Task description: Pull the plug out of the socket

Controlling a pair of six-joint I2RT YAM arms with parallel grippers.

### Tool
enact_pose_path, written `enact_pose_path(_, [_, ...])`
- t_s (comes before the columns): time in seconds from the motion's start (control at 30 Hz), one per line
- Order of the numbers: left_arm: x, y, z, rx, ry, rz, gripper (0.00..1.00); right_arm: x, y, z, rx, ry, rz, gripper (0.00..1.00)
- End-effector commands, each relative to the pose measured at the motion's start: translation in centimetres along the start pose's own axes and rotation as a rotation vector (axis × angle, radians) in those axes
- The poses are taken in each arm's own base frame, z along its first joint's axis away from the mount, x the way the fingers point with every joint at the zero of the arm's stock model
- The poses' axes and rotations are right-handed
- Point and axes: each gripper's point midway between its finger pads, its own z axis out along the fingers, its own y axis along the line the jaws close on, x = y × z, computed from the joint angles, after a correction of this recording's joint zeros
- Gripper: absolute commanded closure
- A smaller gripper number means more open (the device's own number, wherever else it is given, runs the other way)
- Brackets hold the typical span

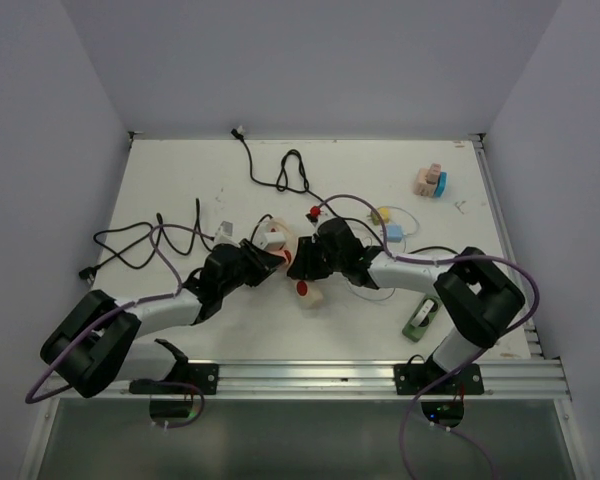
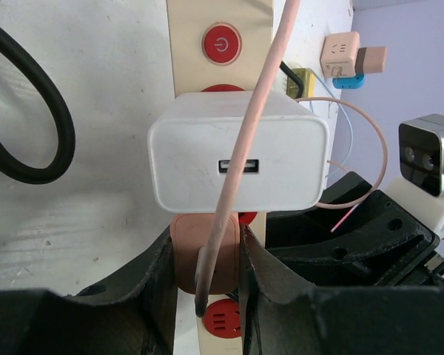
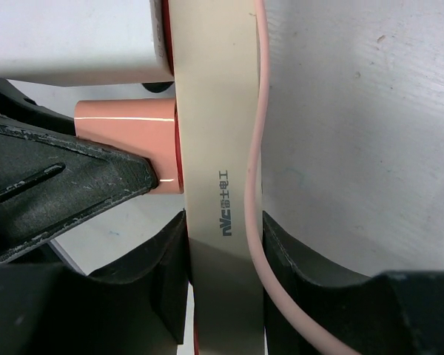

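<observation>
The socket is a beige power strip (image 1: 311,295) (image 2: 185,44) (image 3: 218,111) with red outlets, lying mid-table. A pink plug (image 2: 207,255) (image 3: 126,122) sits in one outlet, and its pink cable (image 2: 244,148) runs over a white charger (image 2: 237,159) (image 1: 272,238) plugged in just beyond. My left gripper (image 1: 265,262) (image 2: 206,240) is shut on the pink plug, one finger on each side. My right gripper (image 1: 302,262) (image 3: 223,222) is shut across the strip's width, with the pink cable (image 3: 257,148) caught against one finger. The plug still looks seated against the strip's face.
Black cables (image 1: 140,245) sprawl at the left and another (image 1: 280,170) runs to the back wall. Pink and blue adapters (image 1: 430,182) lie at the back right, small yellow and blue pieces (image 1: 388,222) nearer, and a green item (image 1: 418,322) by the right arm's base.
</observation>
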Motion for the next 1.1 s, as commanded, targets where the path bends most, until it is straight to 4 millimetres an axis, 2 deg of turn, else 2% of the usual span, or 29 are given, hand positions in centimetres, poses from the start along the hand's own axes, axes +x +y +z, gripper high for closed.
enact_pose_path(0.0, [-1.3, -3.8, -1.9, 0.098, -0.018, -0.023, 1.00, -1.9, -12.8, -2.9, 0.508, -0.103, 0.058, 1.00])
enact_pose_path(0.13, [-1.8, -4.5, -3.2, 0.098, -0.029, -0.041, 1.00, -3.2, -12.8, -3.5, 0.526, -0.138, 0.045, 1.00])
enact_pose_path(0.17, [-1.7, -4.1, -3.5, 0.073, -0.027, -0.042, 1.00, -3.5, -12.8, -3.5, 0.526, -0.147, 0.046, 1.00])
enact_pose_path(0.23, [-2.4, -5.1, -4.3, 0.087, -0.050, -0.043, 1.00, -3.8, -12.9, -3.6, 0.540, -0.145, 0.042, 1.00])
enact_pose_path(0.27, [-2.3, -4.8, -4.6, 0.070, -0.046, -0.045, 1.00, -4.2, -12.8, -3.6, 0.542, -0.155, 0.040, 1.00])
enact_pose_path(0.5, [-3.3, -7.7, -7.3, 0.112, -0.061, -0.020, 1.00, -6.9, -12.0, -4.1, 0.535, -0.214, 0.024, 1.00])
enact_pose_path(0.53, [-4.0, -8.1, -7.5, 0.118, -0.091, -0.014, 1.00, -7.5, -11.3, -4.0, 0.503, -0.231, 0.022, 1.00])
enact_pose_path(0.63, [-4.2, -8.2, -8.0, 0.113, -0.101, 0.021, 1.00, -9.4, -8.9, -4.5, 0.407, -0.273, -0.006, 1.00])
enact_pose_path(0.73, [-3.5, -6.8, -7.4, 0.089, -0.081, 0.060, 1.00, -10.0, -6.2, -5.0, 0.281, -0.263, -0.054, 1.00])
enact_pose_path(0.83, [-2.3, -5.0, -6.2, 0.063, -0.033, 0.107, 0.99, -8.9, -3.4, -5.3, 0.131, -0.200, -0.103, 1.00])
enact_pose_path(0.93, [-1.8, -4.1, -4.8, 0.052, -0.009, 0.180, 0.97, -7.2, -1.4, -5.7, 0.025, -0.133, -0.166, 1.00])
enact_pose_path(0.97, [-1.6, -3.8, -4.0, 0.052, 0.006, 0.220, 0.96, -6.2, -1.8, -5.7, 0.024, -0.119, -0.178, 1.00])
enact_pose_path(1.03, [-1.0, -3.8, -3.3, 0.062, 0.045, 0.244, 0.93, -6.1, -1.2, -6.0, -0.011, -0.144, -0.201, 1.00])
enact_pose_path(1.07, [-0.5, -3.0, -2.7, 0.046, 0.069, 0.267, 0.89, -5.4, -1.2, -6.1, -0.022, -0.130, -0.208, 1.00])
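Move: Held in the left fingers, the pink plug still sits in its socket on the strip, the socket face some 2 cm ahead and 2 cm right of the left hand, about 1 cm lower. The white plug stands beside it, 4 cm ahead and 2 cm left of the left hand, at its height. The right hand grips the strip; from there the pink plug lies level ahead, 4 cm left, 2 cm up, and the white plug 5 cm ahead, 6 cm left, 2 cm up. Hauling hard on the pink plug, the left hand rises about 11 cm, easing slightly back, then sinks some 7 cm, fingers still shut. The right hand keeps its grip on the strip, lifting 2–3 cm before springing right and forward about 14 cm, dipping and swinging clockwise roughly 20 degrees; it then comes partway back, left and back, rising. ##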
